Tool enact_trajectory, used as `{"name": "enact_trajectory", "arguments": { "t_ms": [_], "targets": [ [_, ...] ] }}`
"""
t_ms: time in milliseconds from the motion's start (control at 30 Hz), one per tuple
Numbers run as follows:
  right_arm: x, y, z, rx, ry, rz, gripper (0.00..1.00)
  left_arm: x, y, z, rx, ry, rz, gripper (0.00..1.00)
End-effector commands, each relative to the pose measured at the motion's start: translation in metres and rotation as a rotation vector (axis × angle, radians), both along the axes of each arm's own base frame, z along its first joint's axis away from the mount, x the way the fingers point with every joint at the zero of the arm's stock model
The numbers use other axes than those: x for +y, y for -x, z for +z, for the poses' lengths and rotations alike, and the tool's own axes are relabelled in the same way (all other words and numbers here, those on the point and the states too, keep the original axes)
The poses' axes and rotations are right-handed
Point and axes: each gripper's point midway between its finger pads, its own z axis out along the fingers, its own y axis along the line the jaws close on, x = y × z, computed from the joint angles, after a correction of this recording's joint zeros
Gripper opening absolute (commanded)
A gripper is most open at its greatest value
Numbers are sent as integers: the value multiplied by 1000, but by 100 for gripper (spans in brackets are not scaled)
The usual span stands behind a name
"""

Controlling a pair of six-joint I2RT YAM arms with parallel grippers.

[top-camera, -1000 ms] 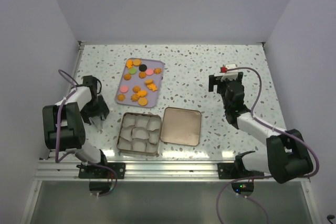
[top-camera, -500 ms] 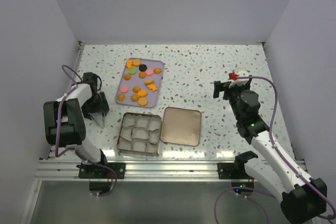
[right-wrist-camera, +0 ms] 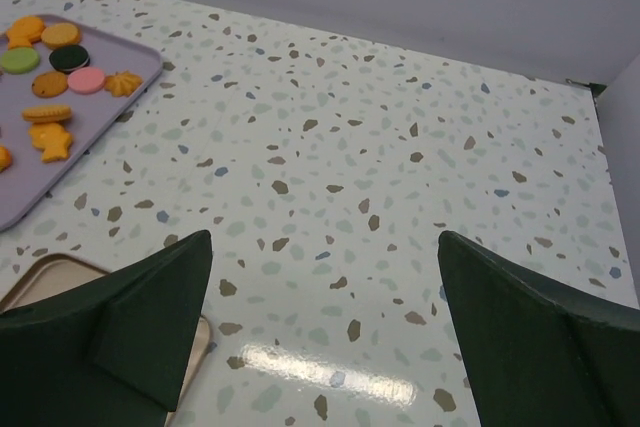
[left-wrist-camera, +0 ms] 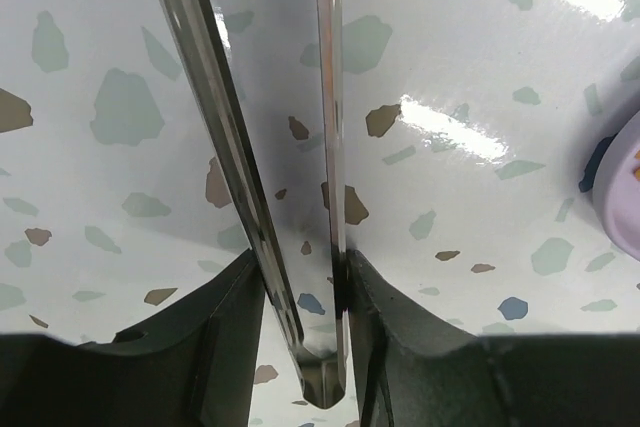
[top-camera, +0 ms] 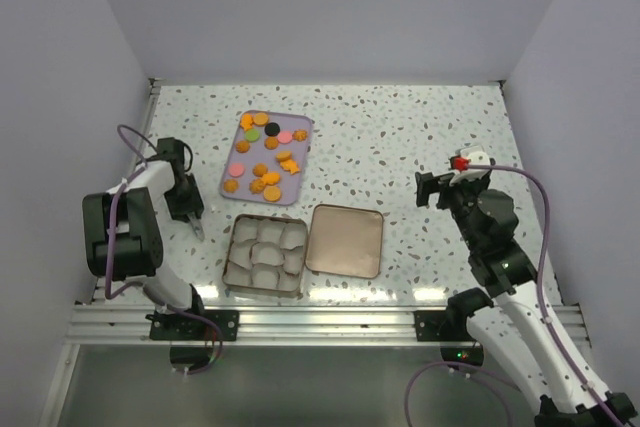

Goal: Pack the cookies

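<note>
The cookies lie on a lilac tray at mid-left; most are orange, with pink, green and one black among them. In the right wrist view the cookies show at the upper left. My left gripper is low over the table, left of the tray, shut on metal tweezers. From the left wrist, the two tweezer blades run between the pads of the left gripper. My right gripper hangs open and empty over the right side of the table, its fingertips wide apart.
A square tin lined with white paper cups sits in front of the tray, its lid flat beside it on the right. The lid's corner shows under the right gripper's left finger. Walls enclose the table on three sides.
My left gripper has shut on the tweezers, which earlier lay between its open jaws. The right arm has swung right and back toward the near edge, still open.
</note>
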Motion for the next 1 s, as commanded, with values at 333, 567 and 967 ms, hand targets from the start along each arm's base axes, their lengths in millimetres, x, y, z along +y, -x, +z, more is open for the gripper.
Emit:
{"name": "enact_trajectory", "arguments": {
  "t_ms": [333,567,967],
  "targets": [
    [19,17,56,1,-126,97,99,-6,-67,105,-320,59,19,43],
    [28,21,86,-20,-222,133,99,-24,-75,161,-435,146,16,45],
    [65,16,99,172,-410,229,99,-51,-65,232,-563,178,-67,45]
  ]
}}
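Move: The tongs are already between the left fingers near their joined end, down at table height. The tray of cookies they are for is centred about 18 cm ahead and 20 cm right of that hand, level with it. The compartment box sits some 18 cm right and 9 cm back, the tan tray about 39 cm right and 6 cm back. From the right hand the cookies are roughly 19 cm ahead, 41 cm left and 25 cm below. The tongs come up off the table, still pinched in the left fingers at an unchanged opening: the left hand rises nearly 20 cm, reaching some 7 cm outward early on and easing slightly right later, as the wrist swings the fingers out forward. The wide-open, empty right hand rises about 8 cm, drifts left and rolls its left side up. ##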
